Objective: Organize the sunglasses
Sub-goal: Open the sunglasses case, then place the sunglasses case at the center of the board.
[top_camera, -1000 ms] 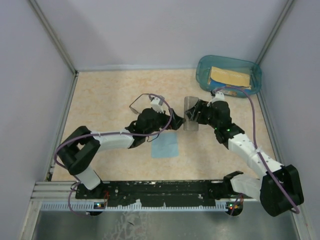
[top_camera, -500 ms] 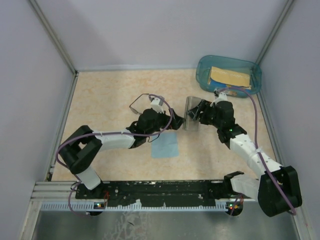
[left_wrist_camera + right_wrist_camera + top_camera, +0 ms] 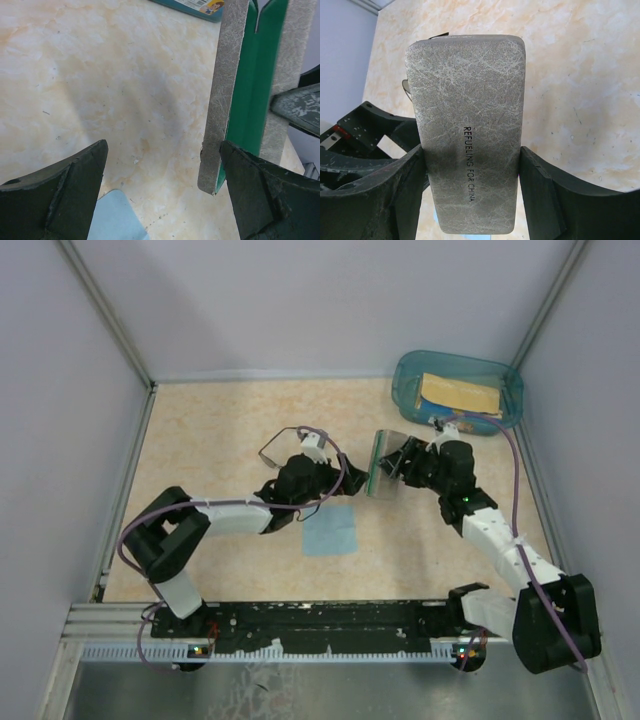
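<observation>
The sunglasses lie on the table just beyond my left wrist, thin and dark. My right gripper is shut on the grey case, held off the table with its lid ajar and the green lining showing. In the right wrist view both fingers press the case at its long sides, with my right gripper across its printed face. My left gripper stands open just left of the case. In the left wrist view the left gripper holds nothing, and the case's grey edge hangs by the right finger.
A light blue cloth lies flat below both grippers, its corner also visible as the cloth in the left wrist view. A teal bin holding a yellow packet sits at the back right. Grey walls close in both sides.
My right gripper has carried the case slightly farther back and turned it, so the green lining now faces the camera. The left wrist has edged a little left.
</observation>
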`<act>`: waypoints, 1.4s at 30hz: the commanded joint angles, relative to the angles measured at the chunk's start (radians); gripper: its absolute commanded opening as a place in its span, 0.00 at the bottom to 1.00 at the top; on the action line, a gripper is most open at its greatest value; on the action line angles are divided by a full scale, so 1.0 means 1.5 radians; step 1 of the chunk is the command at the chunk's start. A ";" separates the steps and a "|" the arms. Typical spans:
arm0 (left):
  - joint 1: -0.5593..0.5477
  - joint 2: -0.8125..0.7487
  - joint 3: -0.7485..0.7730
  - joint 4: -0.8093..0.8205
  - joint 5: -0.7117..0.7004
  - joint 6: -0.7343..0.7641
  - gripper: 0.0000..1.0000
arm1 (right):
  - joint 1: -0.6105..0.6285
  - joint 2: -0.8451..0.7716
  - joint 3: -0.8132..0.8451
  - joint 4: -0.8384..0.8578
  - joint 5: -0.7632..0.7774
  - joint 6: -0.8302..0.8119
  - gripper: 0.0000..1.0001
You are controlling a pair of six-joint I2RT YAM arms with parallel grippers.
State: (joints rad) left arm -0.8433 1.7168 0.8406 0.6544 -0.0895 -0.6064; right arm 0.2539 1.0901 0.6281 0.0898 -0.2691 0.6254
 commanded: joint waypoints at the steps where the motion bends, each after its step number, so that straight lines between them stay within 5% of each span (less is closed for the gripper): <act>1: 0.009 0.034 0.009 -0.046 -0.015 0.013 0.99 | 0.002 -0.019 0.024 0.132 -0.119 0.058 0.00; 15: 0.019 0.029 0.004 -0.045 -0.006 0.011 0.99 | -0.016 0.002 0.018 0.125 -0.122 0.054 0.00; 24: 0.020 -0.083 -0.031 -0.077 -0.028 0.039 1.00 | -0.051 0.032 0.026 0.086 -0.107 -0.006 0.00; 34: 0.021 -0.268 -0.104 -0.162 -0.070 0.083 1.00 | -0.138 0.208 0.077 0.169 -0.334 -0.017 0.00; 42: 0.022 -0.346 -0.172 -0.190 -0.093 0.080 1.00 | -0.141 0.335 0.145 0.158 -0.391 -0.045 0.00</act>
State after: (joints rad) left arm -0.8154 1.2350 0.6197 0.4118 -0.1978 -0.4965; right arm 0.0471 1.5486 0.7563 0.2687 -0.7589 0.5945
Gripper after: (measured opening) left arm 0.997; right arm 0.652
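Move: The partly open sunglasses case, held by its lid in the right hand, has its middle about 6 cm right of the left hand and 3 cm ahead, roughly level; from the right hand it is 2 cm left and 1 cm ahead. From the left hand, the sunglasses lie some 17 cm left and 8 cm ahead, and the blue cloth 5 cm left and 12 cm back, both about 9 cm below. Left finger prises the case's base down 4 cm, retreats up-left; right hand lowers its gripped lid forward 5 cm. ##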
